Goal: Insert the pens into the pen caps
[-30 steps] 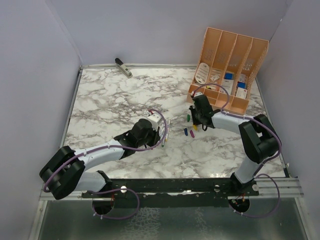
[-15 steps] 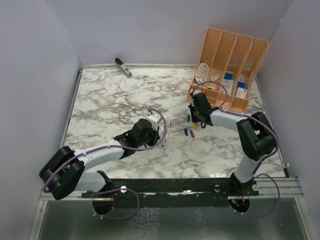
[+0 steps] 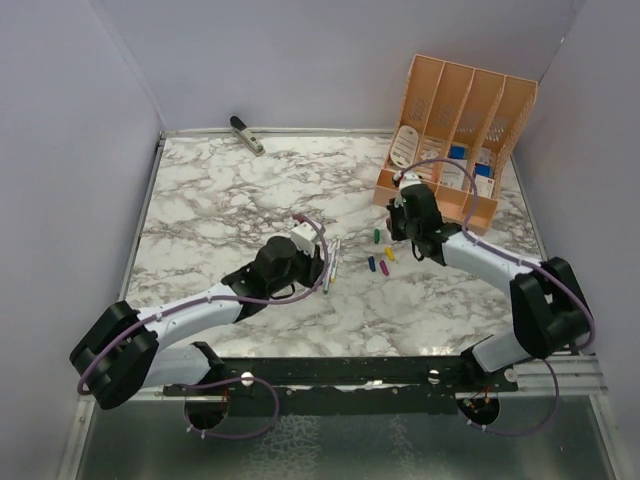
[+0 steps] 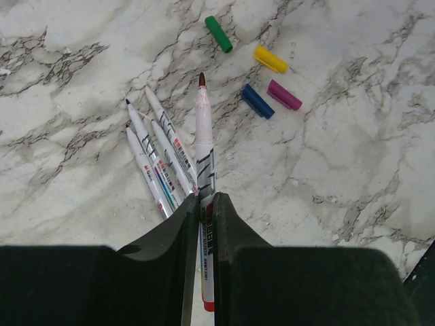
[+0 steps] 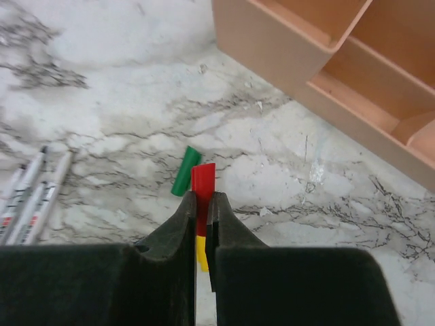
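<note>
My left gripper (image 4: 206, 198) is shut on a white pen (image 4: 204, 156) with a dark red tip that points away from me above the marble. Four more pens (image 4: 160, 153) lie fanned on the table just left of it. The green cap (image 4: 219, 33), yellow cap (image 4: 271, 59), blue cap (image 4: 257, 101) and magenta cap (image 4: 284, 95) lie ahead. My right gripper (image 5: 202, 197) is shut on the red cap (image 5: 203, 178) and holds it above the table. The green cap (image 5: 185, 170) and yellow cap (image 5: 202, 252) lie under it.
An orange desk organizer (image 3: 455, 130) with papers stands at the back right, close behind my right gripper (image 3: 402, 222). A grey clip tool (image 3: 246, 134) lies at the far back left. The marble table (image 3: 220, 210) has grey walls on three sides.
My right arm has moved its gripper up, higher above the table. My left gripper has shifted slightly up with the pen.
</note>
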`<state>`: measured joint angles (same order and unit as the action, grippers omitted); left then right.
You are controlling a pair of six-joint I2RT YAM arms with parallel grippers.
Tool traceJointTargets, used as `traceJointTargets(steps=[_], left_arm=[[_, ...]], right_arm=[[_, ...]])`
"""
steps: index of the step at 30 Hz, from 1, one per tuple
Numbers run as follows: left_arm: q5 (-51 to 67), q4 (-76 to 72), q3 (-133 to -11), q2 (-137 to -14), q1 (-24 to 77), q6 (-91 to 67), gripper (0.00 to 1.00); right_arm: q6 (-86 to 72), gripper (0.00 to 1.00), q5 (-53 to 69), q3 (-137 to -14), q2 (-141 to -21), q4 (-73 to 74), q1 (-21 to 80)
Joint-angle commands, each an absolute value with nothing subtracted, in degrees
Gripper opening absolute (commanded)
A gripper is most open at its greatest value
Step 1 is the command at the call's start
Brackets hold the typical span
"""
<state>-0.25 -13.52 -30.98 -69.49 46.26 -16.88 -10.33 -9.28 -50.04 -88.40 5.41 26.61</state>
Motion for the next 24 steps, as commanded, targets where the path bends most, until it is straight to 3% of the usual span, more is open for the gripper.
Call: traceJointTargets(steps=[1,13,24], left_arm=[[5.38,-25.02,-27.33,-66.74,46.58,-15.65,0.00],[6.21,-54.06,-15.17,-64.53,47.07,-16.67,0.00],[9.56,-84.53,-10.26,-72.29,48.83,-21.17,0.00]], right_arm=[[-10.30,0.01,-3.81,-44.57,-79.62,-6.86,26.50],[-15.26,0.01,5.95,-35.30,-66.41,-27.51,30.49],[-19.21,0.01,7.12,-27.33,-62.40,-50.88,37.77]])
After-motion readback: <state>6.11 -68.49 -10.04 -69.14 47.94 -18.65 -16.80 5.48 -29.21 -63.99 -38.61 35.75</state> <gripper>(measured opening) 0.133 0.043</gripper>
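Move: The left hand holds the red pen and the right hand the red cap. The cap is about 11 cm ahead of the left hand, 16 cm to its right and 4 cm lower; the pen lies the reverse way from the right hand. Some 6 cm below the right hand, the green cap is 1 cm ahead and 3 cm left, the yellow cap 2 cm back and straight below, and the blue cap 4 cm back and 4 cm left. The loose pens lie 6 cm ahead of the left hand, 3 cm right and 11 cm down. Still pinching the red cap, the right hand climbs away from the table some 16 cm, sweeping left and somewhat back towards the pen, its fingers swinging up to nearly level and round to the left. The left hand keeps its grip on the pen, rises about 7 cm, drawing back a little, and tilts its fingers up by some 30 degrees, which stands the pen tip-up. ##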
